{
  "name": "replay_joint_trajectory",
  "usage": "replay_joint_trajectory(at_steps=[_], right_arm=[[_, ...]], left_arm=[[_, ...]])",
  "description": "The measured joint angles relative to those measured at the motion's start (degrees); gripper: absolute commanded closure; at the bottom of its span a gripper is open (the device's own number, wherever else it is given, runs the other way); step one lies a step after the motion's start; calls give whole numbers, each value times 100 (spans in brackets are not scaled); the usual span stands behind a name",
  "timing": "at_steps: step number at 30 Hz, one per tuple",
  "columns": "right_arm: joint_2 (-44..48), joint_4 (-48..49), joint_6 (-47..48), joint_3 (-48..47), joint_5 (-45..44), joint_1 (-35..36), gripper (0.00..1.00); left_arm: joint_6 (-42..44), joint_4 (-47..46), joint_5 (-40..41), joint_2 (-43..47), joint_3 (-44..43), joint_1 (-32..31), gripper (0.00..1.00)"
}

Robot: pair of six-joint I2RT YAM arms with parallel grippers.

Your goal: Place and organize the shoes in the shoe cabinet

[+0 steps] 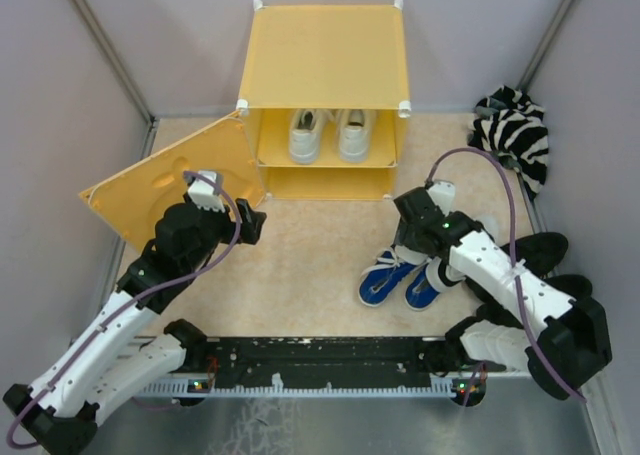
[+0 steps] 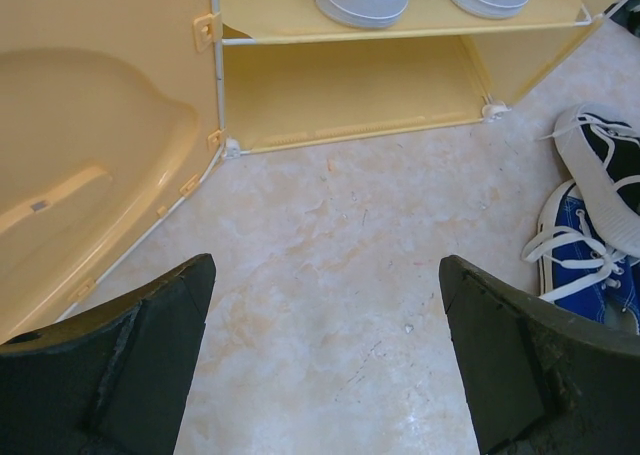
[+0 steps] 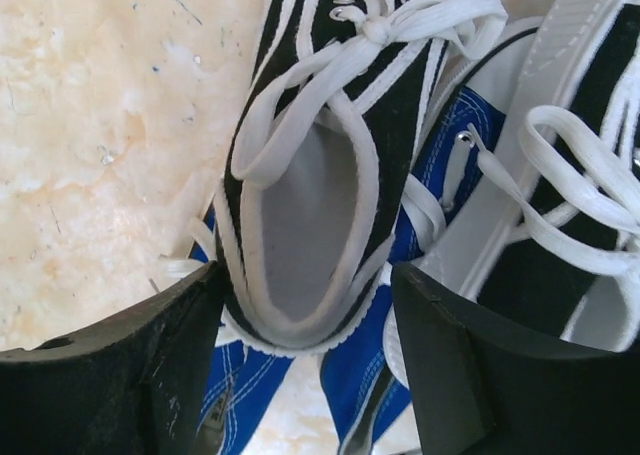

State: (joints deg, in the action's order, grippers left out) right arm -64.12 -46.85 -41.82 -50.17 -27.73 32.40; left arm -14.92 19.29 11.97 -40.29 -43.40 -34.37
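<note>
The yellow-orange shoe cabinet [image 1: 325,55] stands at the back with its front panel [image 1: 170,180] swung open to the left. A white pair [image 1: 305,135] sits on its upper shelf [image 2: 300,25]. Two blue shoes [image 1: 383,280] lie on the floor at the right. A black-and-white shoe [image 3: 310,205] rests across them, and its mate [image 3: 570,225] lies beside it. My right gripper [image 3: 305,285] is open and straddles that shoe's heel: the left finger touches it and the right finger stands slightly off. My left gripper [image 2: 327,270] hangs wide open over bare floor in front of the cabinet.
An all-black pair [image 1: 545,250] lies at the right edge beside my right arm. A zebra-striped cloth [image 1: 515,130] is in the back right corner. The cabinet's lower compartment [image 2: 340,95] holds nothing. Grey walls close in the floor on both sides.
</note>
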Motion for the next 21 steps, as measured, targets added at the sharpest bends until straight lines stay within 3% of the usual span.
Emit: replay_joint_trajectory(at_steps=[2, 3, 6, 7, 17, 21], right_arm=[[-70, 155, -31, 92, 44, -81, 44], [-129, 264, -50, 122, 70, -114, 54], [-175, 450, -44, 219, 87, -144, 96], [-170, 446, -90, 264, 37, -160, 100], [402, 382, 120, 337, -109, -238, 100], [872, -120, 177, 114, -197, 98, 100]], left_arm=[[7, 0, 0, -37, 0, 0, 1], [13, 0, 0, -61, 0, 0, 1], [24, -2, 0, -98, 2, 0, 1], [24, -2, 0, -103, 4, 0, 1], [24, -4, -4, -160, 4, 0, 1], [24, -2, -7, -157, 4, 0, 1]])
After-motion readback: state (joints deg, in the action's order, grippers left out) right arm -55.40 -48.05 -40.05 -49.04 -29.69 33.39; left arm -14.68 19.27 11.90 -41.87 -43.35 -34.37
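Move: Just behind and above the heel opening of the left-hand black shoe, the right hand has that shoe's middle some 8 cm ahead, 4 cm to its right and 4 cm below. The other black shoe lies about 9 cm right of it and 4 cm nearer the base. The blue shoe underneath has its middle roughly 4 cm back, 3 cm left and 9 cm below the hand. From the left hand the black shoe is around 38 cm right, 6 cm ahead and 17 cm below. Sinking the last 2 cm onto the heel end of the left-hand black shoe, the right hand closes its half-open fingers almost shut, pinching the collar together as it eases a centimetre right. It then rises some 4 cm with the grip kept, drawing back a little near the end, the fingertips tilting slightly upward. ##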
